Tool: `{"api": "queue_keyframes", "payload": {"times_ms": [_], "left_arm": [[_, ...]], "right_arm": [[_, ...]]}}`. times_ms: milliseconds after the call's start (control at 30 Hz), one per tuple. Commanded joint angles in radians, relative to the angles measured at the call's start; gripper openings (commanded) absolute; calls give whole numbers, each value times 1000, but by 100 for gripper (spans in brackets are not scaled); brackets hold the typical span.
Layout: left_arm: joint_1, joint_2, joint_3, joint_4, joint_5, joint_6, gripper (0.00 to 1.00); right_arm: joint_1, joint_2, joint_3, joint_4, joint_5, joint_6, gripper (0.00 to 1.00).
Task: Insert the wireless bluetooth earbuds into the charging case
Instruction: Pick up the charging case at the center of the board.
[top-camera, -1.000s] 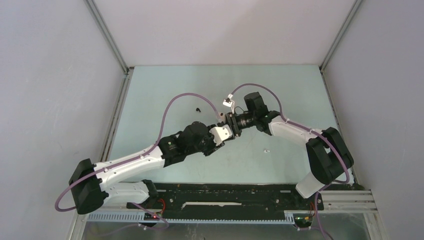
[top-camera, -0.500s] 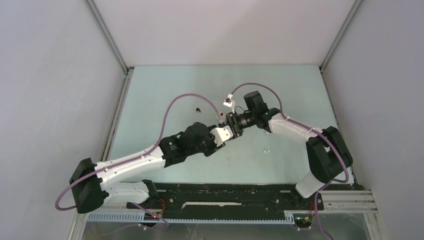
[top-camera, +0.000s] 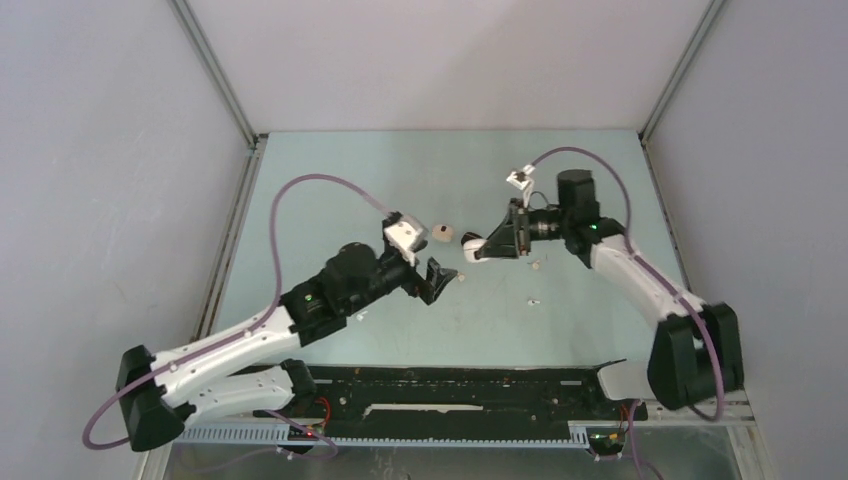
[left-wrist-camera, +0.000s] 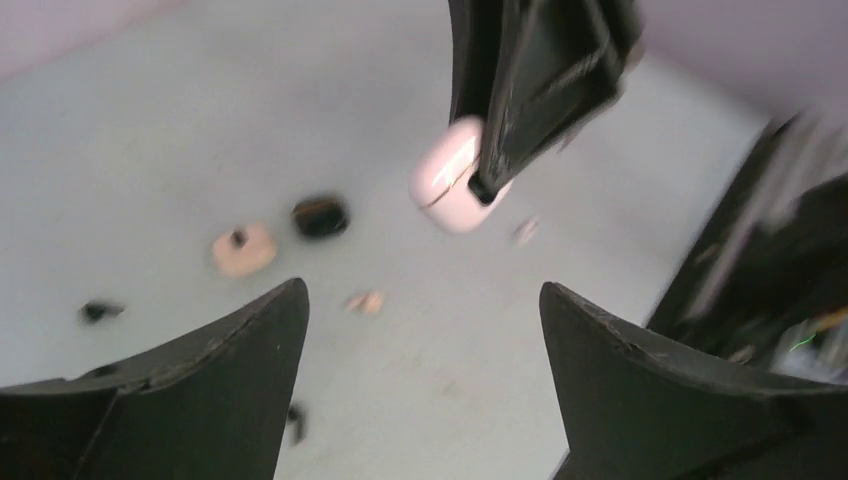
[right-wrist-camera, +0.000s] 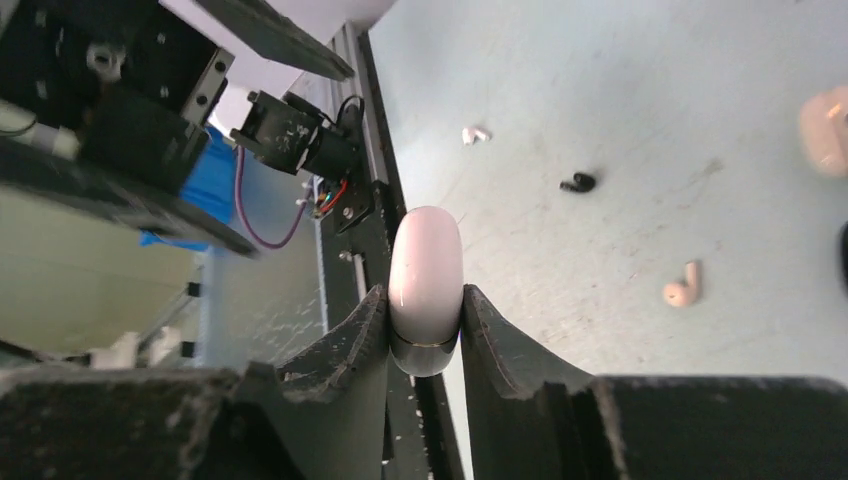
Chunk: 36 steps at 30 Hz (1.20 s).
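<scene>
My right gripper (right-wrist-camera: 424, 292) is shut on a pale pink-white charging case (right-wrist-camera: 425, 265), held above the table; the top view shows this case (top-camera: 472, 247) at the tip of the right gripper (top-camera: 487, 246). The left gripper (left-wrist-camera: 422, 288) stands wide open with nothing between its fingers, a short way left of the held case (left-wrist-camera: 450, 190); from above, the left gripper (top-camera: 440, 276) is near the table's middle. Loose earbuds lie on the table: a white one (right-wrist-camera: 475, 134), a black one (right-wrist-camera: 578, 182) and a beige-pink one (right-wrist-camera: 683, 288).
A beige-pink case (top-camera: 443, 235) lies on the table between the two grippers, with a black case (left-wrist-camera: 320, 216) beside it. More small black buds (left-wrist-camera: 100, 311) lie near the left fingers. A black rail (top-camera: 450, 385) runs along the near edge, and grey walls enclose the table.
The two grippers were together at the case. The left gripper has opened, let go and risen. The right gripper has carried the case off to the right.
</scene>
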Motion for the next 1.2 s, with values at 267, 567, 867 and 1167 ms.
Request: {"api": "queue_keyframes", "payload": {"times_ms": [267, 567, 867, 1167], "left_arm": [[16, 44, -270, 1011, 300, -565, 78], [16, 164, -282, 1154, 450, -558, 60], [16, 215, -216, 1065, 477, -493, 43], [16, 255, -200, 1078, 501, -481, 22]], "right_arm": [[-56, -430, -149, 131, -201, -184, 0], [-59, -436, -165, 119, -210, -183, 0], [-45, -424, -167, 131, -218, -151, 2], [-47, -430, -188, 167, -208, -103, 5]]}}
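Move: The white charging case is already in the right hand's closed fingers, its middle about 1 cm to that hand's left. From the open left hand it lies some 7 cm right, 3 cm ahead and 2 cm lower. On the table, about 17 cm below the left hand, the black case is 14 cm ahead and 7 cm right, the pink case 16 cm straight ahead, and a pink earbud 4 cm ahead and 4 cm right. Left hand reaches about 9 cm right and back, pinching the case the right hand draws back and up. ##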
